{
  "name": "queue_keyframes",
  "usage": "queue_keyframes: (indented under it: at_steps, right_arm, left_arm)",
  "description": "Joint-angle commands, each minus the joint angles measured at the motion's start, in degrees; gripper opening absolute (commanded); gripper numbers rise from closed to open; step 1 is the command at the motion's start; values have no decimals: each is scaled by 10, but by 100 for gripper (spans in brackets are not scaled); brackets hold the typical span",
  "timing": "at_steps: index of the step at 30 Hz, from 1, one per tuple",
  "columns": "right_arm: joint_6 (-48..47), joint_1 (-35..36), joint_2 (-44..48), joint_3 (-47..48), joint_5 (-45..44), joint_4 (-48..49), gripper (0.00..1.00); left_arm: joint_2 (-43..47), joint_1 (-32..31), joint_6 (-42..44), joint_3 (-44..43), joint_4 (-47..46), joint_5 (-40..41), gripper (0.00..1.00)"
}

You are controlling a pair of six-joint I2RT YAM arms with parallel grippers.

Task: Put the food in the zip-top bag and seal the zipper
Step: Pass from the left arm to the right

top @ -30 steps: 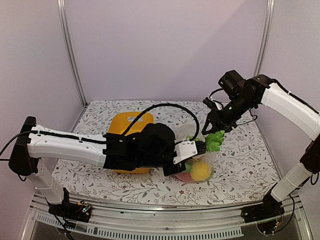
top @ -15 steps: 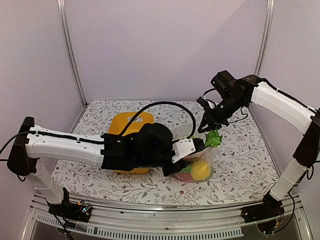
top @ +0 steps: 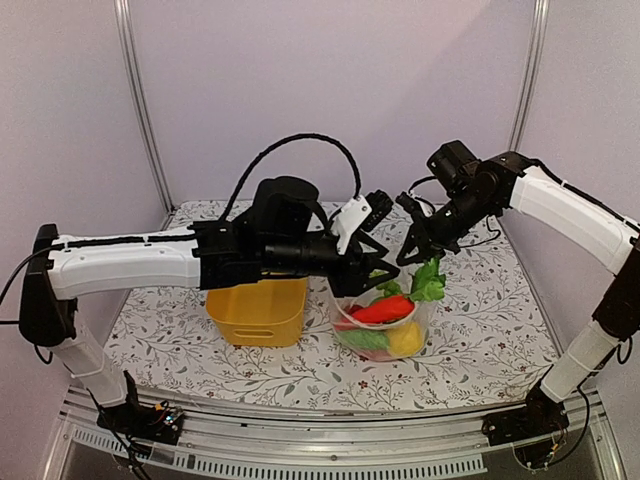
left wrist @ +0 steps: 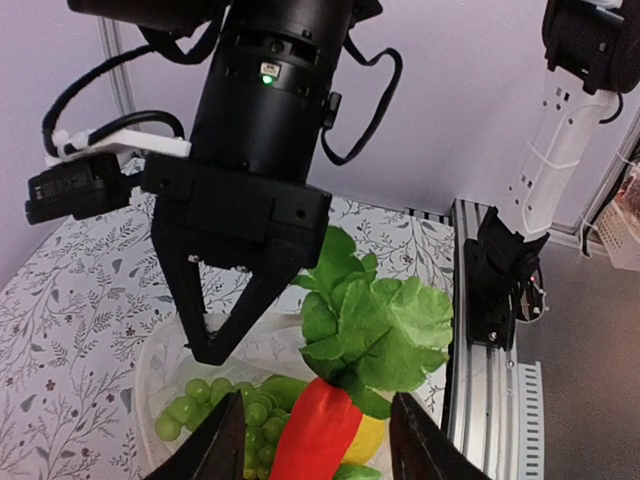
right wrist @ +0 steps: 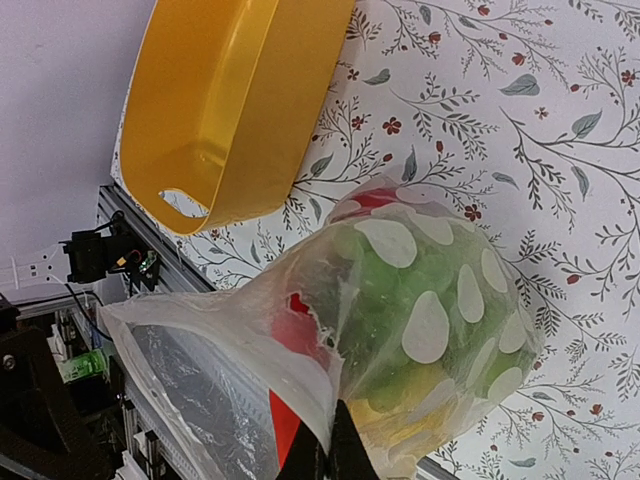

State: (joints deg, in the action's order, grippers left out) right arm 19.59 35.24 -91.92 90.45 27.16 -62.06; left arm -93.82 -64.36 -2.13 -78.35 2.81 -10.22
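Observation:
The zip-top bag (top: 385,325), clear with white dots, sits on the table to the right of the yellow tub. It holds food: an orange-red carrot (top: 382,309) with leafy lettuce (top: 428,281) on top, green grapes (left wrist: 205,405) and a yellow piece (top: 404,340). My right gripper (top: 409,254) is shut on the bag's upper mouth edge (right wrist: 322,395) and holds it up, so the zipper (right wrist: 230,345) stands apart. My left gripper (left wrist: 318,450) hangs open just above the mouth. Its fingertips (left wrist: 225,448) straddle the carrot (left wrist: 320,430) without touching it.
The yellow tub (top: 257,308) stands on the flowered table cover (top: 490,330), left of the bag and under my left forearm. The frame rail (top: 330,452) runs along the near edge. Booth walls and metal posts close in the back and sides.
My left gripper has opened and risen off the bag, leaving the carrot on top of the food inside. My right gripper has closed on the bag's mouth edge.

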Motion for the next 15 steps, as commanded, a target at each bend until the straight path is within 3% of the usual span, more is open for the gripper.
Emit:
queue_keyframes:
  at_steps: [1,7,15]
  right_arm:
    - [14,3,26,-14,22,28,0]
    - [7,3,17,6,20,16,0]
    - [9,3,10,11,24,19,0]
  left_arm:
    - [-23,22,41,19,27,-87,50]
    - [-78,21,157,-36,121,-123,50]
    - [-136,6,204,-86,142,-42,46]
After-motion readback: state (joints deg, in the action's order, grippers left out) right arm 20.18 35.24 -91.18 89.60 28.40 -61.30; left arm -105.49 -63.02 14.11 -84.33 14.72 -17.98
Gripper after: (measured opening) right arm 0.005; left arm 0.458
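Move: The red vegetable lying across the bag's mouth is some 13 cm below the empty left hand, about 5 cm to its right and 2 cm back. Its green leaves stick out about 11 cm right of this hand, 1 cm ahead and 6 cm down; the yellow fruit sits about 7 cm right, 4 cm back and 17 cm down. From the right hand, the red vegetable lies roughly 7 cm back, 3 cm left and 7 cm below. With its fingers staying half open, the left hand sinks about 10 cm towards the red vegetable and into the bag's mouth, edging a little to the right as its fingertips tip some 15 degrees further down and the hand swings clockwise. The right hand stays put with its fingers shut, still pinching the bag's rim up beside the left hand's path. ##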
